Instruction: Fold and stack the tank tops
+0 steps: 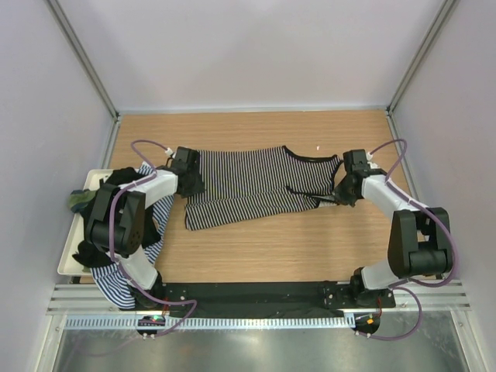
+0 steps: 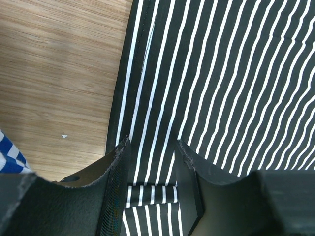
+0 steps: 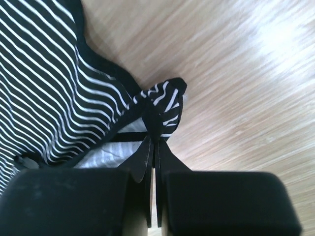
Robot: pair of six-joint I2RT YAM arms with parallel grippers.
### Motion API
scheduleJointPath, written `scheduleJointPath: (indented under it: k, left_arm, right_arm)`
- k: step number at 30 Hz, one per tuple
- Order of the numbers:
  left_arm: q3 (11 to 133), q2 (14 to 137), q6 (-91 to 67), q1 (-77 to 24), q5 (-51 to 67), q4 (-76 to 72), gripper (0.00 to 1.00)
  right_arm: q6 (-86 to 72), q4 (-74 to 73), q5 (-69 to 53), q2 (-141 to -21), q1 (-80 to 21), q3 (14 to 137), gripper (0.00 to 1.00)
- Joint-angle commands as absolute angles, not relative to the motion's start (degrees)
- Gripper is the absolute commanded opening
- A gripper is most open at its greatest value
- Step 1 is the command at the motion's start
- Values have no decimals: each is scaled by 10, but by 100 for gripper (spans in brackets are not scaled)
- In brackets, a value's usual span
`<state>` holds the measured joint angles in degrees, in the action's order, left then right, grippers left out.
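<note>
The black-and-white striped tank top [image 1: 248,186] lies flat across the middle of the wooden table, hem to the left and neck to the right. My left gripper [image 1: 188,186] sits at its left hem. In the left wrist view the left gripper [image 2: 151,145] is open, its fingers straddling a small fold of the striped cloth [image 2: 236,73]. My right gripper [image 1: 339,195] is at the shoulder end. In the right wrist view it [image 3: 157,135] is shut on a bunched strap [image 3: 167,98] of the striped top [image 3: 44,83].
A white tray [image 1: 71,260] stands at the left edge. It holds a pile with a black top [image 1: 120,178], a green one [image 1: 77,201] and a blue-and-white striped one [image 1: 116,285] that hangs over its front. Blue-and-white cloth [image 2: 7,160] shows beside my left fingers.
</note>
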<state>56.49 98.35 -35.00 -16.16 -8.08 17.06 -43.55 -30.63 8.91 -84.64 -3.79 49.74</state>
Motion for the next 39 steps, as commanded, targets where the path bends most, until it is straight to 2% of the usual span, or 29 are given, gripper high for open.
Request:
scheduleJointPath:
  k: [1, 5, 9, 11, 14, 21, 24, 25, 28, 30, 31, 33, 34, 35, 39]
  left_arm:
    - [584, 984, -334, -163, -100, 178, 43]
    - [594, 998, -330, -163, -103, 186, 43]
    - [602, 1012, -329, -163, -98, 192, 42]
    - [603, 1013, -328, -163, -100, 192, 42]
    - [601, 1011, -328, -163, -104, 192, 42]
    - [595, 998, -328, -163, -97, 185, 42]
    - [589, 989, -328, -163, -96, 178, 42]
    - [588, 985, -328, -164, -96, 177, 42]
    - [585, 983, -327, -163, -98, 176, 42]
    - [585, 983, -327, -163, -98, 175, 41]
    - [585, 982, -327, -163, -98, 175, 41]
    - [584, 979, -327, -163, -100, 176, 41]
    - [584, 979, -326, -163, -101, 176, 41]
    - [584, 977, -326, -163, -102, 176, 41]
    - [582, 975, -327, -164, -103, 175, 41]
  right_arm:
    - [-437, -301, 104, -850, -13, 535, 3]
    - [-439, -297, 85, -872, 25, 555, 5]
    - [-439, -287, 57, -924, 43, 577, 14]
    - [-447, -267, 49, -939, 53, 577, 16]
    - [-460, -247, 50, -958, 54, 579, 27]
    - [-445, -231, 45, -935, 54, 580, 27]
    - [-439, -245, 61, -913, 54, 584, 21]
    - [-444, -250, 75, -904, 54, 586, 16]
    - [-450, -272, 86, -899, 54, 601, 16]
    - [-454, -290, 91, -901, 53, 616, 21]
    - [-464, -297, 96, -902, 53, 620, 29]
    - [-470, -305, 106, -903, 50, 628, 34]
    - [-477, -306, 112, -902, 49, 631, 45]
    - [-482, -303, 115, -903, 48, 634, 49]
    - [-494, -280, 120, -909, 47, 641, 54]
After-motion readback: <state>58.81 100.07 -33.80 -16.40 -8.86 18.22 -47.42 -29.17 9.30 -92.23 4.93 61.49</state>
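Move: In the right hand's shut fingers is the tank top's near shoulder strap; it goes to bare table about 6 cm ahead, 4 cm to the right and 3 cm below. The far shoulder strap lies some 14 cm straight ahead of this hand; the folded-over armhole trim is roughly 11 cm left and 3 cm ahead. From the left hand, that same bare spot is about 54 cm to the right and 5 cm ahead. Drawing the pinched strap forward and right, the right hand travels some 5 cm and sinks towards the table, its fingers loosening. It works on forward, narrows the grip briefly, then climbs about 5 cm from its low point, still edging forward and right, turning slightly clockwise and opening to about half. The left hand's part-open fingertips stay resting on the hem side of the tank top, shifting under a centimetre forward. ##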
